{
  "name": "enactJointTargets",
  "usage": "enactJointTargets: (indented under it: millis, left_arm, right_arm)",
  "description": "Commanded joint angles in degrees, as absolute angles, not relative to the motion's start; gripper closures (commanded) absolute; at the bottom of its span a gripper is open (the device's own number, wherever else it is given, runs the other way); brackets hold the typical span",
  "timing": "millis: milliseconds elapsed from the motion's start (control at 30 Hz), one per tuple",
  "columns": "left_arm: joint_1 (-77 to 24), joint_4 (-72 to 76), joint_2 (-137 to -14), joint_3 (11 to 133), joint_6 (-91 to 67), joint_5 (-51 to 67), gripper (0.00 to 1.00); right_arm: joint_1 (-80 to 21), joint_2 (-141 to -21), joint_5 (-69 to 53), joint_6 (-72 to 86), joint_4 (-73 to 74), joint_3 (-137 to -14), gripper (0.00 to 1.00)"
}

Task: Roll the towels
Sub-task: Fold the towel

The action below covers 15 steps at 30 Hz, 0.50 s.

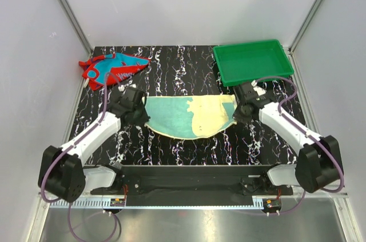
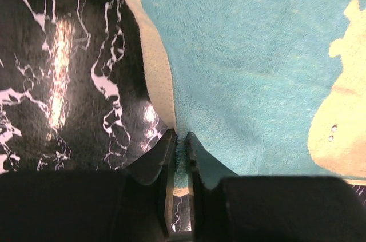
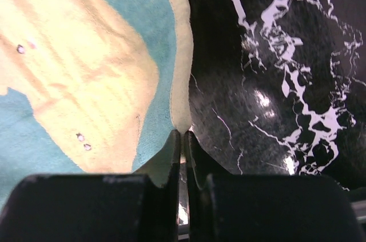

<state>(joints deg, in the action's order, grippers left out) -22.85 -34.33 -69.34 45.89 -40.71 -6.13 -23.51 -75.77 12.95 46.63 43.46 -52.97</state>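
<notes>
A pale yellow towel with a teal patch (image 1: pixel 189 116) is held stretched and partly lifted over the middle of the black marbled table. My left gripper (image 1: pixel 143 110) is shut on its left edge, with teal cloth pinched between the fingers (image 2: pixel 182 142). At the opposite side my right gripper (image 1: pixel 237 109) is shut on the right edge, its jaws closed on the pale hem (image 3: pixel 183 133). The red towel with teal patterns (image 1: pixel 111 67) sits crumpled at the back left corner, away from both grippers.
A green plastic tray (image 1: pixel 253 62) stands at the back right, just behind my right arm. White walls and metal posts enclose the table on three sides. Both arm bases sit at the near edge.
</notes>
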Motion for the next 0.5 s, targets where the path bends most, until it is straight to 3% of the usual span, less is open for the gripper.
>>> enactJointTargets:
  millis: [0, 467]
  left_arm:
    - [-21.5, -35.5, -72.1, 50.4, -38.3, -6.4, 0.84]
    - [-14.5, -33.5, -85.0, 58.9, -35.1, -1.0, 0.89]
  right_arm:
    - [-22.2, -78.9, 16.6, 43.5, 44.2, -57.7, 0.95]
    - [-16.7, -92.2, 15.0, 37.2, 41.5, -69.7, 0.99]
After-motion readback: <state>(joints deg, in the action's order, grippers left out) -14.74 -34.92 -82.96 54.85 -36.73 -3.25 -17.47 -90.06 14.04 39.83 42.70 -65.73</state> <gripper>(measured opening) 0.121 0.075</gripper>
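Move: At the lifted near left corner of the green-and-yellow towel, the left hand has the towel's far left corner about 24 cm straight ahead and 8 cm below. The right hand holds the near right corner, with the far right corner likewise some 24 cm ahead. The red-and-blue towel lies about 36 cm ahead of the left hand and 19 cm to its left; the green tray is roughly 38 cm ahead of the right hand and 12 cm to its right. Carrying the pinched near corners forward above the table, both hands keep their grips: the right goes about 6.5 cm towards the tray at nearly constant height, the left some 4.5 cm, sinking slightly late on. They also spread apart by about 4 cm, drawing on the near edge between them. ##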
